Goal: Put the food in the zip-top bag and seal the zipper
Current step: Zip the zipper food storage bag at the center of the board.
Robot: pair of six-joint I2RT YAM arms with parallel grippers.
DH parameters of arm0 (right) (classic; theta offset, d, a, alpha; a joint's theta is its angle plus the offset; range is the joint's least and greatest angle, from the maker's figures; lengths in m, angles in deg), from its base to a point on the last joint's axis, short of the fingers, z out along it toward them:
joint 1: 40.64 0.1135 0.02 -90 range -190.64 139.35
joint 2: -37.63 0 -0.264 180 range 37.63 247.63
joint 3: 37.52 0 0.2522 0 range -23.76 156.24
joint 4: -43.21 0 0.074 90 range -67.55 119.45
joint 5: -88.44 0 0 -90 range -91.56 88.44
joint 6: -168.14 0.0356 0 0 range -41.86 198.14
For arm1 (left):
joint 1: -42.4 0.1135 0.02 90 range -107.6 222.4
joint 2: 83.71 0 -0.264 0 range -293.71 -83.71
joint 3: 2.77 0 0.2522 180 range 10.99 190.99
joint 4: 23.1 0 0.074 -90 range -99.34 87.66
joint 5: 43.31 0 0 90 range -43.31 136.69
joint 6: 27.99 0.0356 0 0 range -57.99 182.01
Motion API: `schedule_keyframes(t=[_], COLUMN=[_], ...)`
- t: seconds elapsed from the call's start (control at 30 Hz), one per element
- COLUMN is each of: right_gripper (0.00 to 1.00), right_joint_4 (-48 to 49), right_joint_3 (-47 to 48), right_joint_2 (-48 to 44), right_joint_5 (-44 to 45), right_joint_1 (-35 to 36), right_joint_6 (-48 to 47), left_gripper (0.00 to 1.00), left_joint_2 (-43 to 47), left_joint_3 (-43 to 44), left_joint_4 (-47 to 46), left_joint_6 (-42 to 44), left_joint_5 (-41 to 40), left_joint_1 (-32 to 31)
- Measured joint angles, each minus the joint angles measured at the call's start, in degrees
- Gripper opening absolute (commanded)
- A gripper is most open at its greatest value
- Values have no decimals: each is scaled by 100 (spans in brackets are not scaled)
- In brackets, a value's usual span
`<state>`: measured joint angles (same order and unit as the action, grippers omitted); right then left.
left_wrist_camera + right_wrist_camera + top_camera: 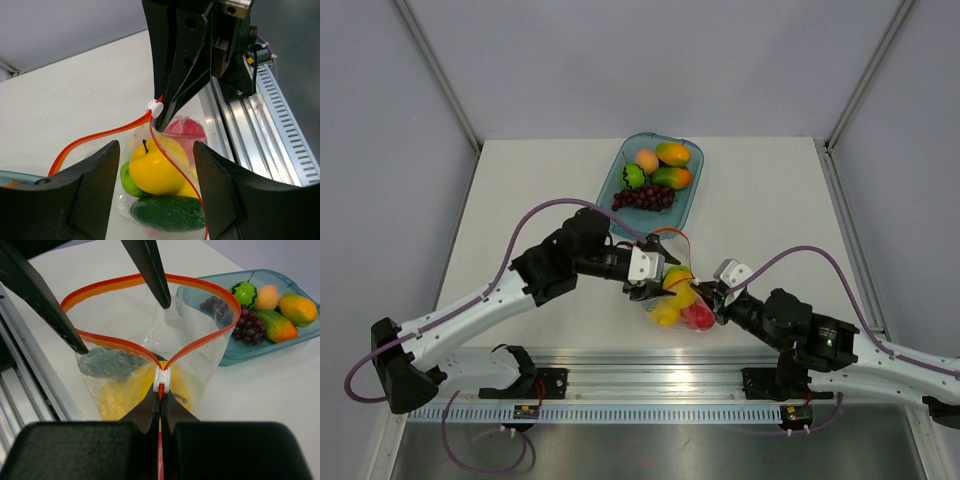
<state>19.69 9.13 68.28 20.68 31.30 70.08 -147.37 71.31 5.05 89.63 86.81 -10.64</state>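
The clear zip-top bag (675,292) lies between the arms with its mouth open. Inside are a yellow fruit (155,167), a green lime (128,181), a dark cucumber (170,212) and a red apple (186,129). The red-orange zipper (125,342) forms an open loop ending at a white slider (161,379). My right gripper (161,396) is shut on the zipper strip just behind the slider; it also shows in the left wrist view (159,120). My left gripper (156,150) is open, with one finger (150,270) in the mouth and the other outside the near strip.
A translucent blue tray (620,165) stands behind the bag, holding a green fruit (634,176), a peach (646,160), two mangoes (672,153) and purple grapes (643,197). The metal rail (650,385) runs along the table's near edge, close to the bag.
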Motion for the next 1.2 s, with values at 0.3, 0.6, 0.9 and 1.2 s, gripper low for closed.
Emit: schedule_keyframes(t=[0.3,0.6,0.9,1.2], right_gripper=[0,0,0,0], right_joint_4=[-11,-11,-28,-103], right_joint_3=[0,0,9,11], right_joint_2=[-24,72,116,116], right_joint_5=[-74,-94,-98,-96], right_joint_1=[0,0,0,0], right_joint_6=[57,76,76,79], left_gripper=[54,48,46,31], left_joint_2=[-708,-935,-1202,-1471], left_joint_3=[348,566,713,1073], left_joint_4=[7,20,208,614], left_joint_6=[380,404,409,511], left_joint_5=[225,492,610,623], left_joint_1=[-120,-192,-262,-275])
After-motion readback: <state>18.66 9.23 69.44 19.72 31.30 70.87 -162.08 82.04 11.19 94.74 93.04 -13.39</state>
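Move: The zipper slider, still at the right fingertips, lies about 6 cm to the right of the left hand, 1 cm nearer the base and 3 cm lower. The top yellow fruit in the bag is some 9 cm below the left hand, 3 cm to its right and 1 cm farther out. The red fruit sits about 5 cm back, 6 cm right and 11 cm down. From the right hand the slider is just off the tips, 1 cm ahead and 1 cm left. Rightward and somewhat down, quick at first and then easing, the left hand reaches about 5 cm towards the slider, turning some 10 degrees clockwise, while its fingers narrow to about half their gap and come to straddle the slider without shutting. The right hand keeps its pinch on the zipper end behind the slider, almost still. ##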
